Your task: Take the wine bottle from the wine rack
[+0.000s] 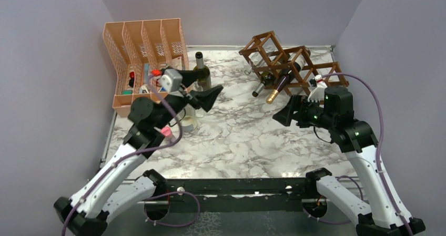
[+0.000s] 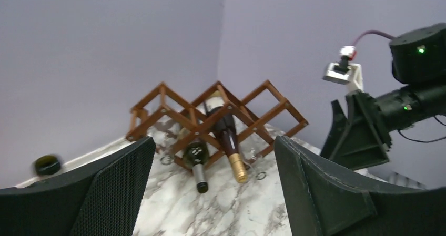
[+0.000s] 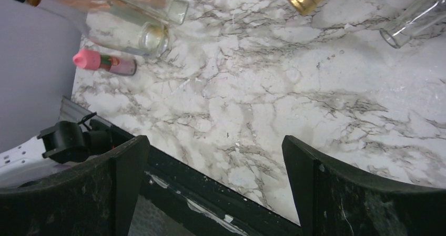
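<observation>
The dark brown wine rack (image 1: pixel 294 62) stands at the back right of the marble table. Two wine bottles lie in it, necks toward me: a gold-foiled one (image 1: pixel 280 87) and a green one with a silver neck (image 1: pixel 263 84). The left wrist view shows the wine rack (image 2: pixel 247 110) ahead, holding the gold-foiled bottle (image 2: pixel 232 149) and the green bottle (image 2: pixel 195 160). A third wine bottle (image 1: pixel 201 70) stands upright on the table, just beside my open, empty left gripper (image 1: pixel 209 91) (image 2: pixel 213 188). My right gripper (image 1: pixel 284 112) (image 3: pixel 215 188) hangs open and empty in front of the rack.
A peach mesh file organizer (image 1: pixel 142 47) with small items fills the back left. Clear glass bottles (image 3: pixel 121 20) and a pink-capped bottle (image 3: pixel 105 62) stand near the left arm. A clear glass (image 3: pixel 415 18) lies by the rack. Purple walls enclose the table.
</observation>
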You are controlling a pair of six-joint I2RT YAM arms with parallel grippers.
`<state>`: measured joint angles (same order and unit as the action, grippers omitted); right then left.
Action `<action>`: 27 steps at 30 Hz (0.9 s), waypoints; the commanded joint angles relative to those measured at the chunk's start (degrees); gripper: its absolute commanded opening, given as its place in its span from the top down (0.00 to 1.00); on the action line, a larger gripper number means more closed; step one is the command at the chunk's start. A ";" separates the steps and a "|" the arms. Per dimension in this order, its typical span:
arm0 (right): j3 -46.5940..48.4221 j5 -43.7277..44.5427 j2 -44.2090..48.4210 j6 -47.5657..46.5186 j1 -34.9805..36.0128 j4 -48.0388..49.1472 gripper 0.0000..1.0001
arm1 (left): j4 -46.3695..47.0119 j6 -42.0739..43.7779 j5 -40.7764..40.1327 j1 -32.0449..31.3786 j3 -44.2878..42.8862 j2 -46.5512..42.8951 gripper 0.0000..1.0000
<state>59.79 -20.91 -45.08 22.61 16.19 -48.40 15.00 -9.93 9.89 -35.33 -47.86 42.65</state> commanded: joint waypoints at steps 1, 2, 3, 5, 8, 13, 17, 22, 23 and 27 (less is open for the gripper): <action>-1.53 8.23 -2.28 3.82 0.25 4.94 0.00 | 11.00 -1.79 14.03 -3.12 -4.49 12.51 0.11; -1.93 9.59 -3.21 4.06 0.25 6.37 0.00 | 12.06 0.20 13.58 -5.41 -5.23 14.71 0.12; -2.11 10.75 -4.21 4.43 0.25 7.52 0.00 | 12.30 3.75 12.31 -7.82 -5.80 16.63 0.11; -1.98 13.82 -6.57 4.44 0.25 9.51 0.00 | 12.37 10.61 9.21 -12.24 -6.22 19.60 0.11; -1.04 20.33 -11.07 4.67 0.25 11.04 0.00 | 13.95 15.61 7.73 -14.97 -4.27 21.82 0.11; 1.46 27.14 -16.08 2.04 0.21 15.12 0.00 | 17.47 16.96 8.26 -15.51 0.56 22.30 0.11; 2.68 32.52 -18.25 -2.45 0.18 19.73 0.00 | 18.35 17.81 7.50 -17.59 3.28 21.39 0.11; 3.71 33.78 -22.11 -5.98 -1.28 24.04 0.00 | 18.48 23.12 1.74 -21.47 7.10 19.05 0.10; 4.06 32.90 -23.07 -6.13 -2.24 24.72 0.00 | 18.55 24.11 -1.10 -22.17 7.60 19.20 0.11; 5.21 28.62 -26.49 -5.49 -6.42 27.43 0.00 | 18.48 23.04 -13.98 -23.63 7.81 21.40 0.14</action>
<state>62.81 8.97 -68.79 18.35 13.08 -26.13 31.09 11.46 10.07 -57.89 -40.64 63.20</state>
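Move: Ahead on the rack, the gold-capped wine bottle has its middle about 19 cm forward of the right hand, 7 cm to its right and 12 cm below. The green bottle beside it lies roughly 20 cm ahead, level sideways and 17 cm down; the rack's empty right cells are some 18 cm ahead, 21 cm to the right and 13 cm below. From the left hand the gold-capped bottle is about 19 cm ahead, 31 cm right and 27 cm down. Reaching out about 16 cm, the open right hand heads for the gold-capped bottle and drifts some 7 cm right, dipping and then rising partway while the wrist turns clockwise and rolls left side down. The left hand, still open and empty, swings 14 cm right, away from the clear bottles standing by the bin, and sinks about 11 cm, its left side rolling up. ##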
